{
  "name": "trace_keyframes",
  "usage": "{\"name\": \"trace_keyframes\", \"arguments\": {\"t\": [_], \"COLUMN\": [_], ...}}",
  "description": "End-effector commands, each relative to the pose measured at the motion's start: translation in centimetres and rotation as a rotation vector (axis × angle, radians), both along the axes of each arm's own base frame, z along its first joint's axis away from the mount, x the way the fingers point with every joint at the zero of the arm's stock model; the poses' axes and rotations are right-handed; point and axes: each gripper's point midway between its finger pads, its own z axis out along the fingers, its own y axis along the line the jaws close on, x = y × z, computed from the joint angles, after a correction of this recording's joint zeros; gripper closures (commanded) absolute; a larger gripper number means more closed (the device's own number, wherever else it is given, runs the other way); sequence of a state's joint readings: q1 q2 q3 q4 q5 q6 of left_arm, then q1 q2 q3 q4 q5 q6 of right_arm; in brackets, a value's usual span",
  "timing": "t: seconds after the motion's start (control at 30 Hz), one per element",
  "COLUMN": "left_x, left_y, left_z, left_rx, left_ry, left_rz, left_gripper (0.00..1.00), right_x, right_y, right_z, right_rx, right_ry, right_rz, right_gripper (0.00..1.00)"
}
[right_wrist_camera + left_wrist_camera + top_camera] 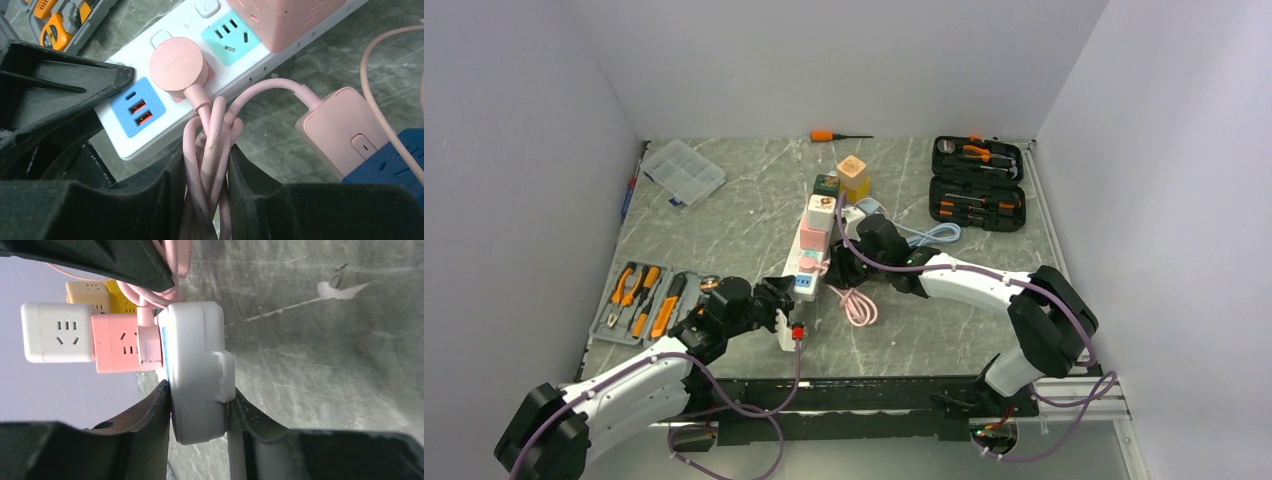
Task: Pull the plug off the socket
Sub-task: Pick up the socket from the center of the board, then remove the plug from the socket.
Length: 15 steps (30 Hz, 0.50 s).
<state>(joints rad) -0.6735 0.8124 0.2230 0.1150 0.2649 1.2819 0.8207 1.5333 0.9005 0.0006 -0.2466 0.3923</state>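
The socket is a white power strip (796, 262) (195, 365) (119, 136) lying along the table. A round pink plug (176, 63) (808, 265) (150, 342) sits in it beside the blue USB panel (137, 107). My left gripper (782, 302) (200, 410) is shut on the strip's near end, one finger pressed against each side. The plug's pink cable (210, 135) (856, 305) hangs in a bundle of loops. My right gripper (206, 170) (836, 268) is shut on that bundle just below the plug.
Pink (117, 342), white (57, 332) and dark green cube adapters sit further along the strip. A pink box (345, 127) lies on the cable. Also here: pliers tray (639, 300), black tool case (977, 183), clear organiser (683, 171), orange screwdriver (839, 135).
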Motion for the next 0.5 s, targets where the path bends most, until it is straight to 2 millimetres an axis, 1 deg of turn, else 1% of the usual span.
{"name": "trace_keyframes", "arguments": {"t": [0.0, 0.07, 0.13, 0.17, 0.23, 0.3, 0.37, 0.47], "left_x": [1.7, 1.7, 1.7, 1.7, 1.7, 1.5, 1.3, 0.9], "left_y": [-1.5, -1.5, -1.4, -1.4, -1.3, -1.2, -1.1, -0.9], "left_z": [6.1, 6.6, 7.0, 7.2, 7.5, 7.4, 7.3, 6.7], "left_rx": [-0.115, -0.115, -0.111, -0.108, -0.102, -0.081, -0.061, -0.005], "left_ry": [-0.126, -0.134, -0.134, -0.134, -0.133, -0.126, -0.130, -0.148], "left_rz": [0.007, 0.006, 0.011, 0.008, 0.009, -0.001, -0.010, -0.046], "left_gripper": [0.67, 0.68, 0.68, 0.69, 0.70, 0.72, 0.74, 0.83], "right_x": [-1.6, -1.0, -0.3, 0.0, 0.4, 0.6, 0.6, 0.7], "right_y": [2.7, 1.6, 0.4, -0.2, -1.3, -1.9, -2.3, -2.4], "right_z": [4.3, 3.2, 2.4, 2.4, 2.6, 3.4, 4.3, 5.6], "right_rx": [0.123, 0.064, 0.008, -0.015, -0.053, -0.067, -0.069, -0.099], "right_ry": [-0.089, -0.111, -0.143, -0.162, -0.199, -0.238, -0.286, -0.377], "right_rz": [0.138, 0.095, 0.053, 0.035, 0.004, -0.015, -0.021, -0.031], "right_gripper": [0.78, 0.55, 0.37, 0.33, 0.25, 0.20, 0.18, 0.18]}}
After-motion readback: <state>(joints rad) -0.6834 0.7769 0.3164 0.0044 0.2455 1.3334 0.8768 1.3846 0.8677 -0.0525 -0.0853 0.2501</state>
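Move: The white socket strip's near end is already in the left fingers; its middle lies about 9 cm ahead of that hand and 4 cm to its right, roughly level. The pink plug sits 5 cm ahead and 3 cm right of the left hand, the pink adapter 10 cm ahead and 4 cm right. From the right hand, still closed on the plug's cable, the plug is some 4 cm left and 1 cm ahead. The socket strip's near end, still pinched between the left fingers, is carried up about 3 cm with hardly any sideways travel. The pink cable is let go as the right fingers open wide; that hand then backs off to its right and up from the strip, about 3 cm, its forward side tipping up by some 10 degrees. ##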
